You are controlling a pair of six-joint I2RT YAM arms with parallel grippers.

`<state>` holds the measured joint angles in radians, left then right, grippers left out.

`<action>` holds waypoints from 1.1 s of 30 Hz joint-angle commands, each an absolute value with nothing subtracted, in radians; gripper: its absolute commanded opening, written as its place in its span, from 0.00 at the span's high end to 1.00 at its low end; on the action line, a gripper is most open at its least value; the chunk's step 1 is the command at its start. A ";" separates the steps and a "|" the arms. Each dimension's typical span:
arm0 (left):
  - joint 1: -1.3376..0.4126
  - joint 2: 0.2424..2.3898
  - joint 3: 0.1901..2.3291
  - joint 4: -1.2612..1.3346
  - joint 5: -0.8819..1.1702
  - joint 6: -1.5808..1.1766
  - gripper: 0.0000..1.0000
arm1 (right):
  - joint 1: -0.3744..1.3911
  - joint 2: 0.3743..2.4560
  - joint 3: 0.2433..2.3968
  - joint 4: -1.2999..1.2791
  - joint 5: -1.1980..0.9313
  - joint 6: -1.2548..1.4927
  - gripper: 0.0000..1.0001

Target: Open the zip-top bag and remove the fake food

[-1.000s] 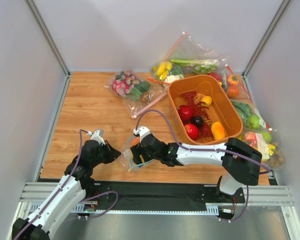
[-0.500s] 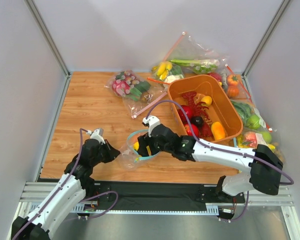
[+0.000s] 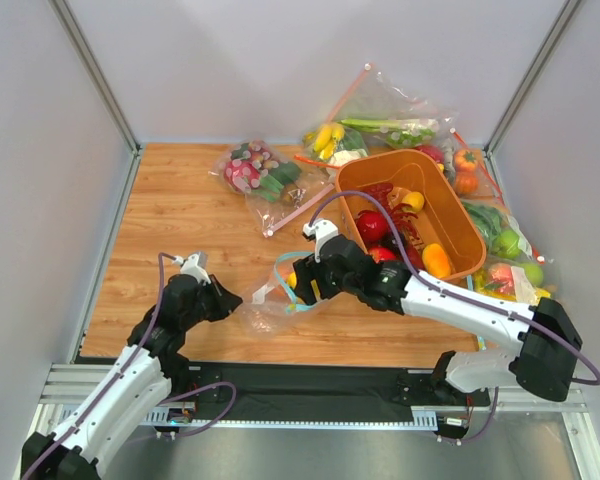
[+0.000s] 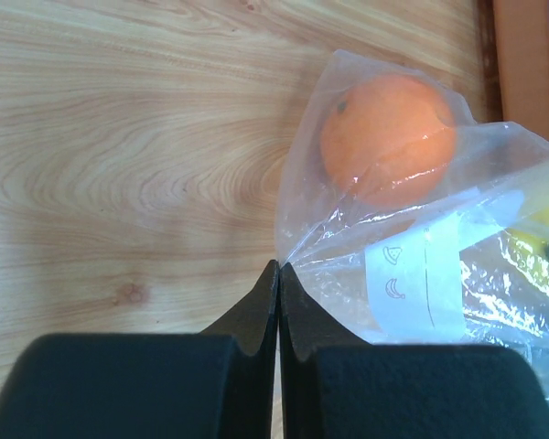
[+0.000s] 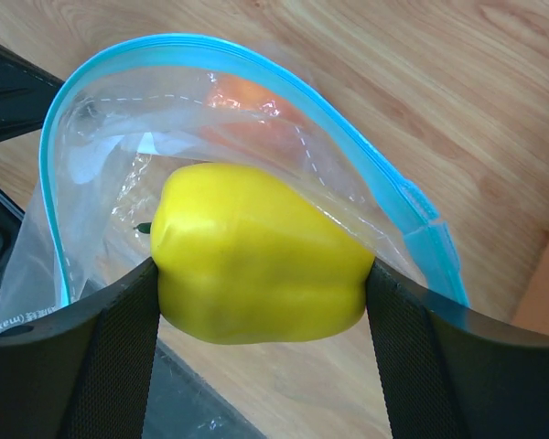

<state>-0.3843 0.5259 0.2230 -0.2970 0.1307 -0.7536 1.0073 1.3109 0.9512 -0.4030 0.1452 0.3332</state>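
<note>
The zip-top bag lies on the wood between my two grippers, its teal zip strip gaping in a wide loop. My left gripper is shut on a corner of the bag's clear film, beside the white label. An orange piece of fake food sits inside the bag. My right gripper is shut on a yellow piece of fake food, held at the bag's open mouth. In the top view the right gripper is just left of the orange bin.
The orange bin at the right holds round red fruit, a dark one, an orange one and a red lobster. Other filled clear bags lie at the back and along the right wall. The table's near edge is close in front of the bag.
My right gripper has moved right and away from the near edge with the yellow piece, out through the bag's mouth, drawing the bag along. The left gripper has stayed shut, hardly moving.
</note>
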 commanded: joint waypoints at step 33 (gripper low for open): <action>-0.376 0.759 0.380 -0.256 0.054 -0.629 1.00 | 0.842 1.181 1.265 -0.524 -0.140 0.238 0.70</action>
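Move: The right hand holds the yellow bell pepper within the bag's blue zip mouth, whose middle lies about 1 cm left and 3 cm below. The orange bin's middle is some 15 cm ahead, 20 cm right and 7 cm lower; its near red fruit is about 9 cm ahead, 15 cm right and 9 cm lower. The bagged orange fruit lies 3 cm ahead, 6 cm left and 9 cm lower. From the left hand, the pepper is 2 cm ahead, 10 cm right and 7 cm up; the orange fruit is 4 cm ahead, 8 cm right and 3 cm lower. Still gripping the pepper, the right hand draws it up out of the bag's mouth, about 11 cm in all: a short start rightward, then about 5 cm left and slightly back, then right again as the climb continues, its left side tipping up some 15 degrees and turning a little counter-clockwise. The left hand keeps its pinch on the bag's edge, bobbing up and down and easing about 3 cm forward. ##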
